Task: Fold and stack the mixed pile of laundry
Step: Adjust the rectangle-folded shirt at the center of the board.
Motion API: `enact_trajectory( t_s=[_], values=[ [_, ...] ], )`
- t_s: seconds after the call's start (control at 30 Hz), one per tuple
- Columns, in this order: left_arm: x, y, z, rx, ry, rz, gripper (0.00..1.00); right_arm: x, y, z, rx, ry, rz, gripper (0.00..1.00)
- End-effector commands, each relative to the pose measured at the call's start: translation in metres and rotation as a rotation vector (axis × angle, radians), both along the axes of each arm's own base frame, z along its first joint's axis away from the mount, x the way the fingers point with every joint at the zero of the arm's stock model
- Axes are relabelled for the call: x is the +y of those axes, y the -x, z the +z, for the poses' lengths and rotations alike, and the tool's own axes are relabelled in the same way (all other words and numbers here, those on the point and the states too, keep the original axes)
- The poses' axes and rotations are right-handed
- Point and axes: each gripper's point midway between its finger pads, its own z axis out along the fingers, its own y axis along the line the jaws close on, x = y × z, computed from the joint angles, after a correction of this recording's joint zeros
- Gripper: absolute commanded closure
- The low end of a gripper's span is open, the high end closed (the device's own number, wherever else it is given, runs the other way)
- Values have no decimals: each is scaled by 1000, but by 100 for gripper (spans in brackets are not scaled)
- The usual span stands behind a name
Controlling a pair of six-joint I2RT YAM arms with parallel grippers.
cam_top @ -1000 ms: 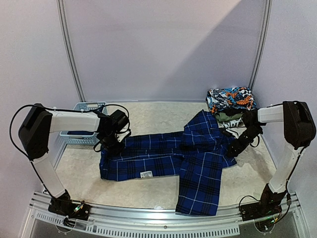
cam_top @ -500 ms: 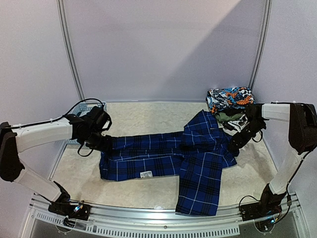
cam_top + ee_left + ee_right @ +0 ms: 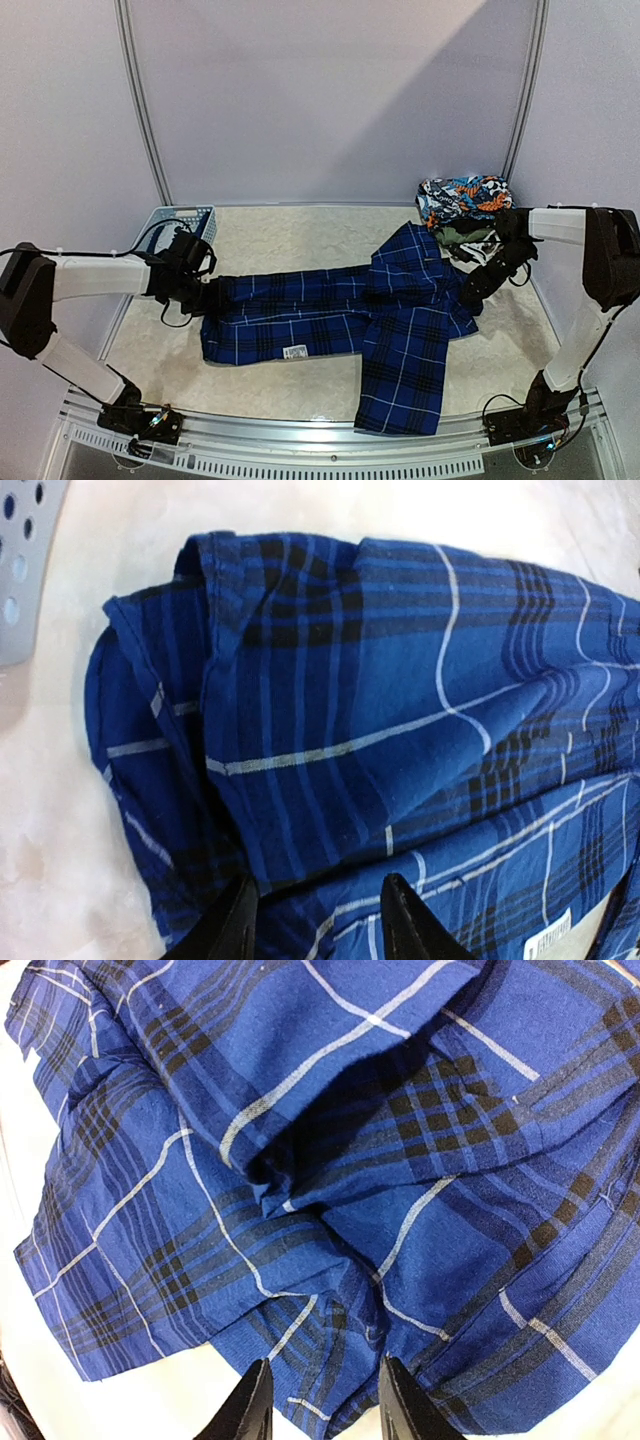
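Observation:
The blue-and-black plaid shirt (image 3: 340, 310) of the laundry pile lies spread on the table, one sleeve stretched left and its body hanging toward the front edge. My left gripper (image 3: 203, 294) is low at the end of that sleeve. In the left wrist view its jaws (image 3: 318, 880) stand apart over the folded plaid cloth (image 3: 400, 680), with nothing pinched. My right gripper (image 3: 472, 292) is at the shirt's right edge. There its open fingers (image 3: 325, 1363) straddle a wrinkled ridge of the plaid (image 3: 350, 1160).
A small stack of garments, topped by a colourful print piece (image 3: 463, 198), sits at the back right close to the right arm. A light-blue slotted basket (image 3: 180, 215) stands at the back left, its corner (image 3: 25, 570) just beyond the sleeve end.
My left arm has swung out to the left, its gripper staying at the sleeve's end with wider jaws. The right gripper has barely moved.

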Motion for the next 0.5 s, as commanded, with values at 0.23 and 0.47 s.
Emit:
enact_trajectory(
  t_s=[0.23, 0.47],
  values=[
    [-5, -21, -12, 8, 34, 25, 74, 3, 3, -1, 17, -16, 0, 64],
    [2, -14, -3, 4, 2, 15, 100, 4, 3, -3, 27, -20, -2, 65]
  ],
)
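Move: The shirt's loose top flap has its lower edge, near the shirt's left end, about 1 cm ahead of the left hand, level sideways and 2 cm below the open fingers. The white label sits about 17 cm to this hand's right and 9 cm back. The basket is some 9 cm left and 15 cm ahead. From the right hand the flap edge lies roughly 57 cm left, 1 cm back and about 4 cm lower. The flap's lower edge at the shirt's left end is what the left hand takes: it sinks about 2 cm onto the cloth, easing some 1 cm forward with barely any wrist turn, then stays low while its half-open fingers shut and pinch the edge. ##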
